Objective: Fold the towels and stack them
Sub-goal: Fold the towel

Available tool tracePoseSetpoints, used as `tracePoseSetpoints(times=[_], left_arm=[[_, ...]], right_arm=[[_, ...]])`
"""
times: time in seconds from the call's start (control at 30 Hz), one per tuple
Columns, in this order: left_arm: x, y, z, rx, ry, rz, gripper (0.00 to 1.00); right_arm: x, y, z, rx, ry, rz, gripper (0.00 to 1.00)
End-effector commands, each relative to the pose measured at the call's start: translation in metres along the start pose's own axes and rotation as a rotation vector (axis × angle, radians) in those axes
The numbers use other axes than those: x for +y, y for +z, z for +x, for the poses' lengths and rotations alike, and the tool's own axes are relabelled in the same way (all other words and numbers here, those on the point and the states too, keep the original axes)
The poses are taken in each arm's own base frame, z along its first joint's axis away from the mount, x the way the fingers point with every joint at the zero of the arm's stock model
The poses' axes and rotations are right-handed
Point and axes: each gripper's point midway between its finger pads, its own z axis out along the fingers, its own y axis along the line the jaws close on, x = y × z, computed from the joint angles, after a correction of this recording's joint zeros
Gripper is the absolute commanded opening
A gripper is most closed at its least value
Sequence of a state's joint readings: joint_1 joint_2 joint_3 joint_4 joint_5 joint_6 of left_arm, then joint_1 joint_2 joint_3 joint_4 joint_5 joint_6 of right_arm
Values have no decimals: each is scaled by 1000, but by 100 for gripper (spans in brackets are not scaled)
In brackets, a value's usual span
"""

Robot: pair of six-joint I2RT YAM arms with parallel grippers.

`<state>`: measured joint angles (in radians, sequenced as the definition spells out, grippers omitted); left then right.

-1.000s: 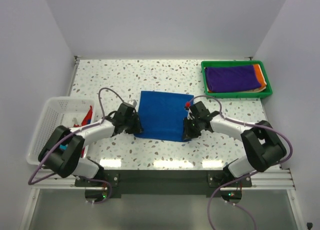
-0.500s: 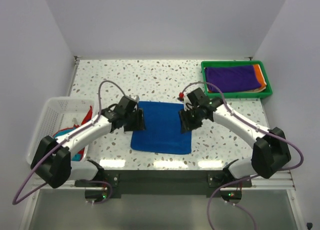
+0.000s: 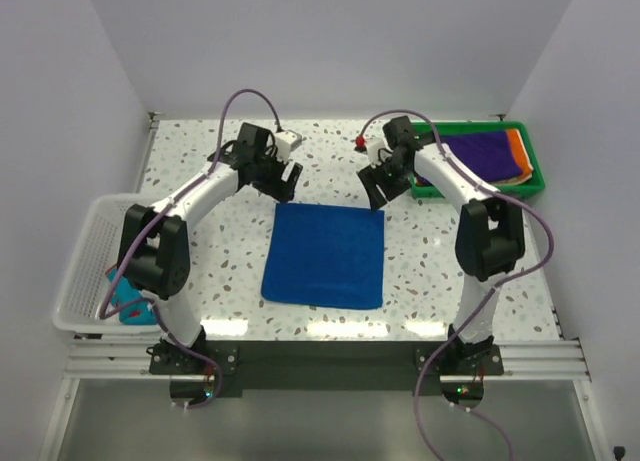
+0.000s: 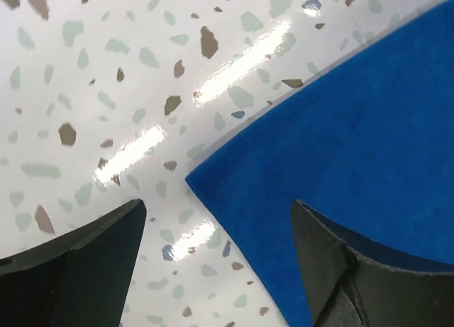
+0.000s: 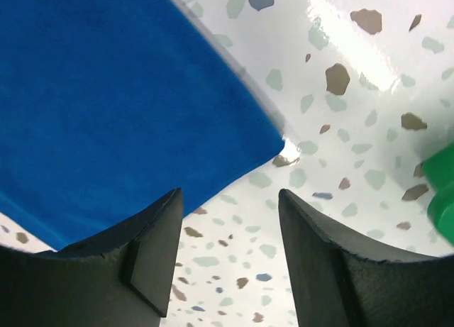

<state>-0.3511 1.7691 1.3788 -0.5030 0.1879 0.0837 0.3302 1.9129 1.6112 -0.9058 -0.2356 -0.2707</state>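
A bright blue towel [image 3: 325, 254] lies flat on the table's middle, folded into a rectangle. My left gripper [image 3: 283, 186] is open and empty, just above the towel's far left corner [image 4: 195, 179]. My right gripper [image 3: 377, 193] is open and empty, just above its far right corner [image 5: 273, 146]. A dark purple towel [image 3: 465, 155] lies in the green tray [image 3: 478, 188] over an orange one [image 3: 516, 146]. Red and teal cloth [image 3: 125, 291] lies in the white basket [image 3: 92, 246].
The green tray stands at the back right, close behind my right arm. The white mesh basket stands at the left edge. Speckled tabletop [image 3: 330, 146] shows behind the blue towel.
Both grippers carried the towel's near edge back over to its far edge, folding it, then let go and opened. The arms now reach out to the far corners.
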Motion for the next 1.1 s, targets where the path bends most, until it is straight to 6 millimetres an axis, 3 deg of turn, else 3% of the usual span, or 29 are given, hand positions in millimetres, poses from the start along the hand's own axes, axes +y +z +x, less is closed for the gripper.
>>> tracePoseSetpoints(times=[0.0, 0.03, 0.33, 0.47, 0.8, 1.07], left_arm=[[-6, 1, -31, -71, 294, 115, 87], [-3, 7, -35, -61, 338, 119, 87], [7, 37, -12, 116, 462, 230, 81], [8, 45, -1, 183, 478, 273, 78], [5, 65, -2, 180, 492, 338, 62], [4, 73, 5, 201, 494, 359, 61]], right_arm=[[-5, 9, -3, 53, -158, -71, 59], [-4, 5, -11, 46, -191, -89, 59], [-17, 38, -16, 153, -259, -157, 53], [-22, 48, -9, 201, -268, -158, 52], [-29, 66, 10, 264, -257, -188, 40], [-25, 77, 21, 303, -242, -233, 32]])
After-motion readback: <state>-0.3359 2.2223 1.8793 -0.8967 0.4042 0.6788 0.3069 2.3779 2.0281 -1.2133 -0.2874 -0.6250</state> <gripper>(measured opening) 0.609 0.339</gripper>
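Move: The blue towel's far-left corner is about 2 cm ahead of the left hand and 10 cm below, straight ahead sideways. Its far-right corner is roughly 2 cm ahead of the right hand, 1 cm to its right and 9 cm below; the near-right corner lies some 20 cm back from the right hand, about level sideways. The green box with the folded towels is centred around 15 cm ahead and 21 cm right of the right hand. The right hand sinks some 8 cm onto the far-right corner of the blue towel, easing forward about 4 cm on the way and then back a little, turning about 20 degrees counter-clockwise as its part-open fingers narrow until the corner sits between the tips. The left hand first goes forward about 3.5 cm and slightly right, then drops about 6 cm towards the far-left corner, twisting clockwise by around 35 degrees and partly closing its fingers, still open above the cloth. ##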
